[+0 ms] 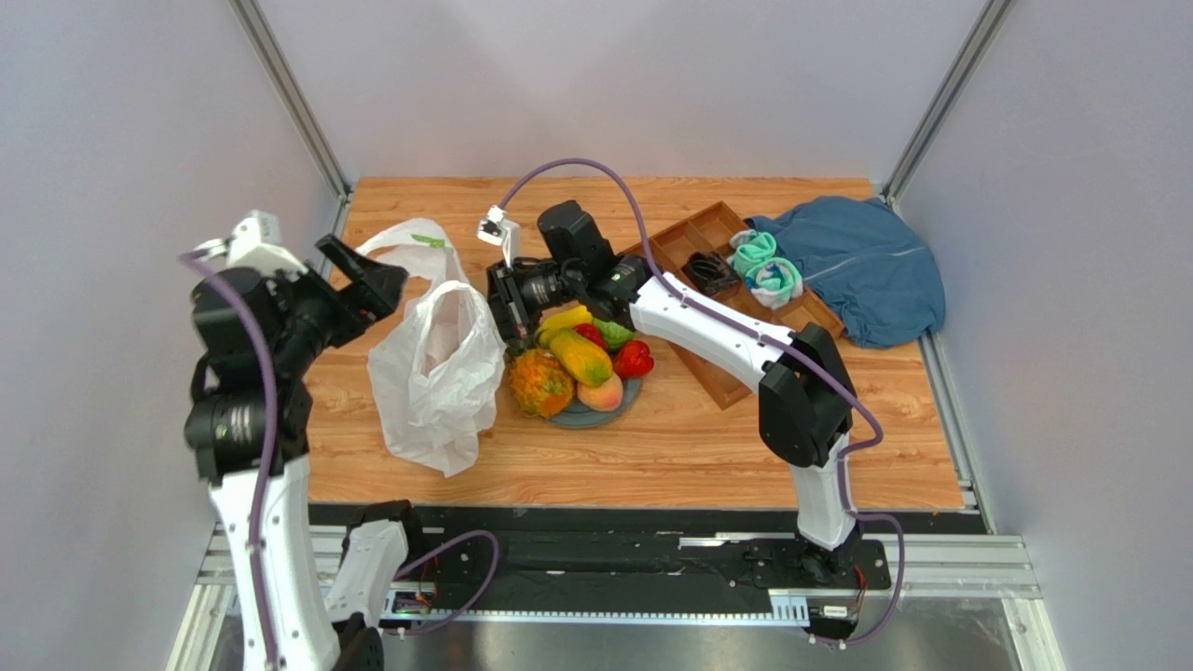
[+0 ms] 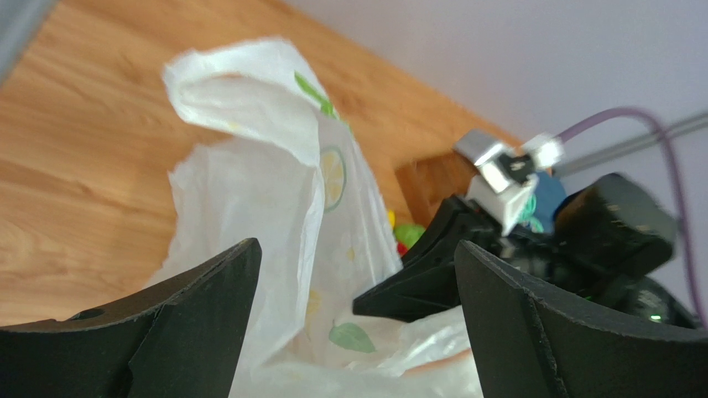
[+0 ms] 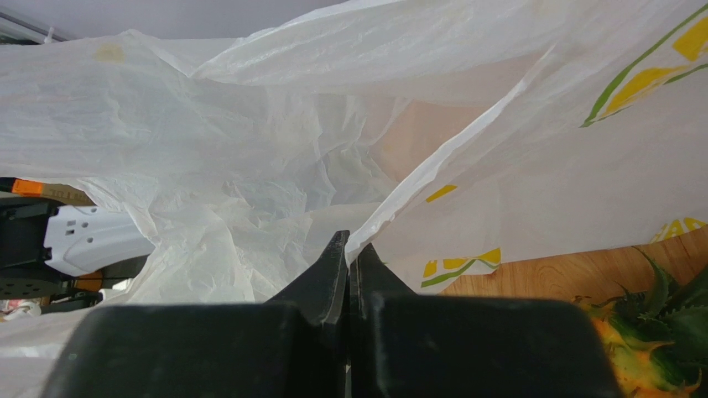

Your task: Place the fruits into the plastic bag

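The white plastic bag (image 1: 434,357) with citrus prints stands crumpled on the wooden table, left of the fruits. My right gripper (image 1: 499,301) is shut on the bag's right rim; in the right wrist view the thin film (image 3: 249,149) runs into the pinched tips (image 3: 351,245). My left gripper (image 1: 378,287) hovers open at the bag's upper left, by one handle (image 2: 241,91), its jaws wide with bag film (image 2: 274,207), part of my right gripper and bits of fruit seen between them. The fruits (image 1: 581,357) are piled on a small plate (image 1: 626,406): an orange pineapple (image 1: 539,380), banana, mango, peach, red ones.
A wooden tray (image 1: 700,231) at the back right holds rolled teal socks (image 1: 765,266) and a coiled black cable (image 1: 710,270). A blue cloth (image 1: 861,266) lies beside it. Grey walls stand close on both sides of the table.
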Controlling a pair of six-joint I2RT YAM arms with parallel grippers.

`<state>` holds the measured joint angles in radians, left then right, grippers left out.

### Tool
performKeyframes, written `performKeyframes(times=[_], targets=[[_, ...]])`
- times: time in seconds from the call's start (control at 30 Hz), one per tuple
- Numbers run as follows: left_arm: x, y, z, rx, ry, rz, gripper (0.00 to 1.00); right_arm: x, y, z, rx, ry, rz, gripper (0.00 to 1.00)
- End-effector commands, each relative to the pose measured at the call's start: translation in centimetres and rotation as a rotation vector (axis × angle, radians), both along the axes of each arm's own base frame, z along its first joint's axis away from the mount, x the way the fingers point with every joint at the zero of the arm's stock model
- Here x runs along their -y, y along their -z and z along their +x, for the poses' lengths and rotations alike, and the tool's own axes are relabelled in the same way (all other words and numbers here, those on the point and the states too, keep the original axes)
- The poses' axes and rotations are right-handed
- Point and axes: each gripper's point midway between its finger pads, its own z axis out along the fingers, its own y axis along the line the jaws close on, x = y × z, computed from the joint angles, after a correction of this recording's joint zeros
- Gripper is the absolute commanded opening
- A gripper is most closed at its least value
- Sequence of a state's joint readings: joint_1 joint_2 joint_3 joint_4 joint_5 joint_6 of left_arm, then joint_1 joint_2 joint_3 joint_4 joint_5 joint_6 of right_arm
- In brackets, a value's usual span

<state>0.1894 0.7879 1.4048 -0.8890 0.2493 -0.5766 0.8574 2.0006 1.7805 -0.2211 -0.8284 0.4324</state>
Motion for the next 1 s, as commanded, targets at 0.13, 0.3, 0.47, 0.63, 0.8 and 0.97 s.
performKeyframes(times=[0.13, 0.3, 0.47, 0.63, 0.8, 0.97], targets=[[2.8, 9.3, 3.1, -0.258, 0.206, -0.117, 0.93, 1.2, -2.0, -0.5, 0.099, -0.011, 0.028, 0.0], [2.9, 11.6, 3.9, -0.297, 0.227, -0.131, 0.93, 1.2, -1.8, -0.9, 0.098, -0.02, 0.023, 0.0], [2.8, 13.0, 5.1, -0.328, 0.257, -0.114, 0.89, 1.1, -1.7, -1.3, 0.098, -0.029, 0.016, 0.0], [2.8, 13.9, 6.8, -0.363, 0.306, -0.098, 0.86, 1.0, -1.7, -1.3, 0.108, -0.028, 0.014, 0.0], [2.7, 14.4, 7.8, -0.377, 0.342, -0.08, 0.77, 0.9, -1.9, -1.5, 0.109, -0.034, 0.016, 0.0], [3.4, 14.3, 7.9, -0.357, 0.394, -0.085, 0.31, 0.8, -1.7, -1.5, 0.108, -0.027, 0.005, 0.0]])
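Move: The left rim of the bag's mouth, where the left hand's fingers go, lies about 8 cm ahead of that hand, 3 cm to its right and some 18 cm below. The bag's far handle is roughly 6 cm beyond that rim, 1 cm farther right. From the right hand, which already pinches the bag's other rim, the left rim is some 7 cm ahead, 11 cm left and slightly lower; the pineapple is about 3 cm ahead, 6 cm right, 18 cm below. The open left hand drops quickly towards the left rim of the bag's mouth and, after a brief check, eases farther down and forward, about 17 cm down and 7 cm forward in all, while its fingers tip some 30 degrees downward and swing clockwise to the right. Once there it begins to shut, about half closed around the fold of plastic below the far handle, while the right hand keeps its pinch on the opposite rim and sinks about 2 cm. ##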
